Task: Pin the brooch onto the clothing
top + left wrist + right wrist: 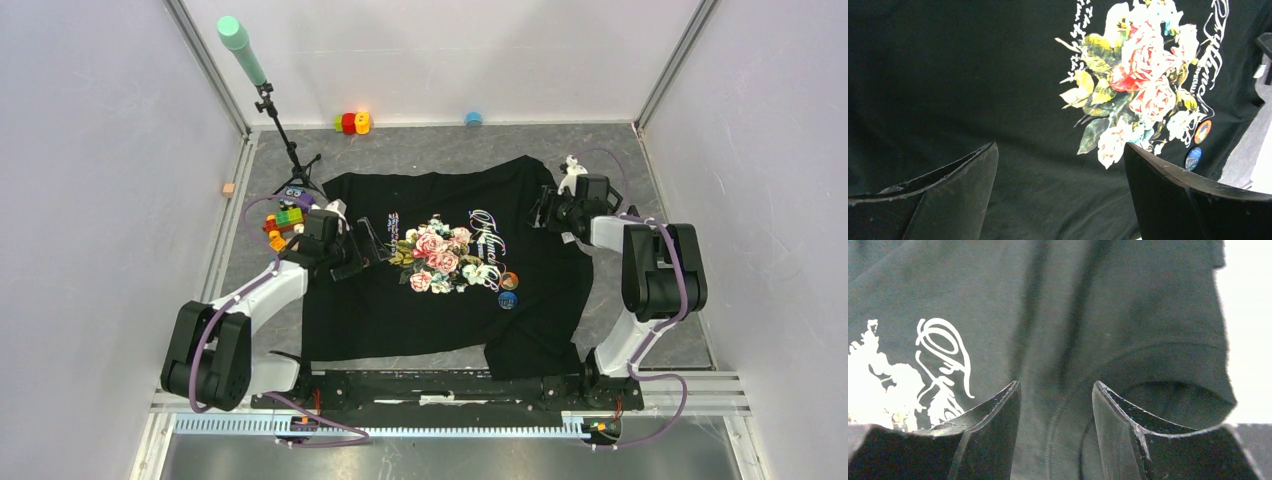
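The clothing (400,310), a black T-shirt with a rose print (440,255) and white lettering, lies spread on the grey table. An orange round brooch (509,280) and a blue one (508,300) rest on it below the lettering; the left wrist view also has the orange brooch (1203,131) and the blue one (1193,158). My left gripper (370,242) hovers open over the shirt (948,75) left of the print, nothing between its fingers (1060,145). My right gripper (546,210) is at the shirt's upper right, jaws apart (1056,383) over a stitched seam of the fabric (1128,305).
A tripod with a green-tipped pole (240,40) stands at the back left. Coloured toy bricks (283,222) lie by the left arm. Red and yellow toys (351,123) and a small blue item (473,118) sit along the back wall. A peach block (229,188) lies far left.
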`<state>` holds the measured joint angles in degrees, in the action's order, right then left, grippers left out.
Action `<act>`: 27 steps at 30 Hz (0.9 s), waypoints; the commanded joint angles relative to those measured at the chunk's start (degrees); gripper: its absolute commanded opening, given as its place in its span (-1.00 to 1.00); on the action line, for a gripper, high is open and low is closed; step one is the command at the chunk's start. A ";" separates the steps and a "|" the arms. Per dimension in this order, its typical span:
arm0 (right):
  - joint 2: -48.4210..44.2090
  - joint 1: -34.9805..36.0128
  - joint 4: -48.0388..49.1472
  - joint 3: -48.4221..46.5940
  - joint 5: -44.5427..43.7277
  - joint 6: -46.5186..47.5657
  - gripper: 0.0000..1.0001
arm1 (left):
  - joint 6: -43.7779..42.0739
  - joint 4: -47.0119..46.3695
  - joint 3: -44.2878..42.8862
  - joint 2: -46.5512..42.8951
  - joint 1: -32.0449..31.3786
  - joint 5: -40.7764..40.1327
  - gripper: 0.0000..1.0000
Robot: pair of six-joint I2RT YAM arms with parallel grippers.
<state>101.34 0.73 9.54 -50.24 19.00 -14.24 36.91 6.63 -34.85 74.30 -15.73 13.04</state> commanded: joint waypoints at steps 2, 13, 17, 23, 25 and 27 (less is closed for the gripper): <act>0.17 -4.44 -1.24 2.74 -1.11 0.79 0.19 | -4.30 2.21 -1.00 -2.13 1.21 -1.57 1.00; -1.54 -6.09 -3.65 3.01 -3.59 3.53 0.27 | -4.13 3.89 -1.05 -6.51 2.26 -3.62 1.00; -5.28 -6.01 -5.00 1.04 -2.55 4.83 0.44 | -4.42 6.13 -2.94 -9.22 2.71 -5.77 1.00; -14.74 -5.92 -11.07 -3.20 -4.43 7.34 0.96 | -8.24 13.02 -11.07 -13.97 2.89 -12.56 1.00; -18.56 -5.92 -12.61 -4.09 -5.71 8.46 0.96 | -10.85 15.77 -15.20 -15.03 2.89 -16.01 1.00; -23.33 -5.81 -12.88 -4.17 -8.23 9.07 0.96 | -12.93 18.75 -19.74 -15.96 2.89 -21.13 1.00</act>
<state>87.42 -4.99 -1.54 -50.78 15.16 -8.19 31.07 20.51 -45.63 61.49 -13.21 1.87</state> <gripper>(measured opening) 0.979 0.995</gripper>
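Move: The right hand's fingertips are already on the shirt's upper right part, right beneath them. From there the white tag lies about 7 cm to the right and 6 cm back, the orange brooch some 8 cm left and 17 cm back, and the flower print roughly 25 cm left and 12 cm back. For the left hand, hovering low over plain cloth, the shirt's upper right part lies about 43 cm to the right and 12 cm ahead. Rightward first, low and level for about 3.5 cm, the right hand keeps its part-open fingertips on the shirt's upper right part and drags the cloth outward; after a pause it opens wide and comes free, rising about 7 cm while still drifting right. The left hand, fingers wide open, eases left over the cloth, then lifts nearly 10 cm, its fingers tilting up. ##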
